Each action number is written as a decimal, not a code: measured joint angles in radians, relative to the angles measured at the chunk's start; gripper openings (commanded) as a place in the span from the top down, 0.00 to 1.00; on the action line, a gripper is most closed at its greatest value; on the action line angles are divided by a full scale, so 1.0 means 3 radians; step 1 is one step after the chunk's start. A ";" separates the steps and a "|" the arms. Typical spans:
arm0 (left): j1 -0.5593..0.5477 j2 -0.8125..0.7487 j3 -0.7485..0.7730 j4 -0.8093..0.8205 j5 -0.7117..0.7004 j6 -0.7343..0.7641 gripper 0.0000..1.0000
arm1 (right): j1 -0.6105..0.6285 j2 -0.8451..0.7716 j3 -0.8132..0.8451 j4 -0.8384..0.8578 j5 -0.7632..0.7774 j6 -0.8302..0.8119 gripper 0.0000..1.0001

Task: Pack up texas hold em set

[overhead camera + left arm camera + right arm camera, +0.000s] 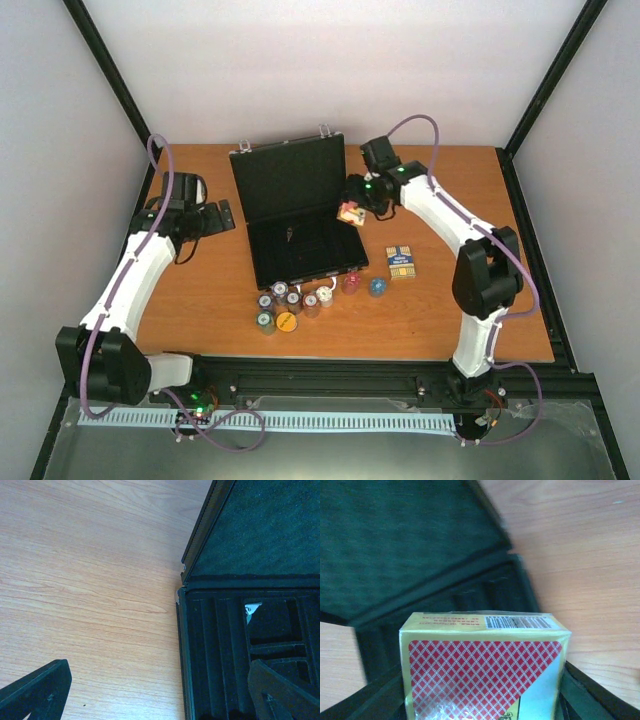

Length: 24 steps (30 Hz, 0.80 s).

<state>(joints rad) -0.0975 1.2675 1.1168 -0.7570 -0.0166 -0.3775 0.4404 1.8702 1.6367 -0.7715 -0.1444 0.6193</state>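
Observation:
The black hinged case point(300, 215) lies open mid-table, lid raised toward the back, foam tray point(235, 650) with empty slots. My right gripper point(352, 213) is shut on a red-backed card deck point(482, 667) in a yellow box and holds it above the case's right edge. A second deck point(401, 262), blue-faced, lies on the table right of the case. Several stacks of poker chips point(295, 300) stand in front of the case. My left gripper point(222, 217) is open and empty at the case's left edge, both fingers over the table.
The wooden table point(450, 310) has black frame posts at its back corners and a black rail along the near edge. White walls enclose the back and sides.

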 measured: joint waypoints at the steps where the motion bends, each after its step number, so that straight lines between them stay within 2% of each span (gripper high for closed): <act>1: 0.0000 -0.0017 0.0000 0.0000 -0.0006 -0.0001 0.00 | 0.0060 0.0045 0.0056 0.0051 -0.0003 0.0122 0.67; 11: 0.0000 -0.0306 -0.0024 -0.0111 -0.0221 -0.0006 0.00 | 0.0712 0.0491 0.0357 0.0492 0.0198 0.1453 0.67; 18: 0.0000 -0.0421 0.0089 -0.0268 -0.0380 -0.0014 0.00 | 0.0912 0.0867 0.0553 0.0665 0.0487 0.2065 0.66; 21: 0.0000 -0.0481 0.0145 -0.0319 -0.0420 -0.0015 0.00 | 0.0947 0.1020 0.0673 0.0712 0.0628 0.2260 0.59; 24: 0.0000 -0.0519 0.0216 -0.0375 -0.0440 -0.0015 0.00 | 0.0980 0.1143 0.0768 0.0729 0.0769 0.2422 0.57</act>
<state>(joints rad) -0.0975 1.1118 1.1816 -0.8696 -0.1486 -0.3820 0.7345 2.2131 1.8671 -0.5529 0.0864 1.3460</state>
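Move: The right hand, already gripping the red card deck, is over the right edge of the open case's tray. The tray's middle lies about 11 cm left, 2 cm back and 14 cm below. The raised lid's middle is some 10 cm ahead, 14 cm left and 6 cm lower. The blue card deck is roughly 8 cm back, 12 cm right, 15 cm down. From the left hand the tray's middle is about 5 cm ahead, 17 cm right and 17 cm below. The right arm keeps its grip on the red deck and sweeps it about 15 cm left across the tray just in front of the lid, nearly level at first and then sinking some 5 cm into the case's opening, while the wrist turns roughly 25 degrees clockwise and its left side tips up. The left hand, empty and wide open, backs off up and away from the case, mostly rising by around 6 cm, with a little back and left. ##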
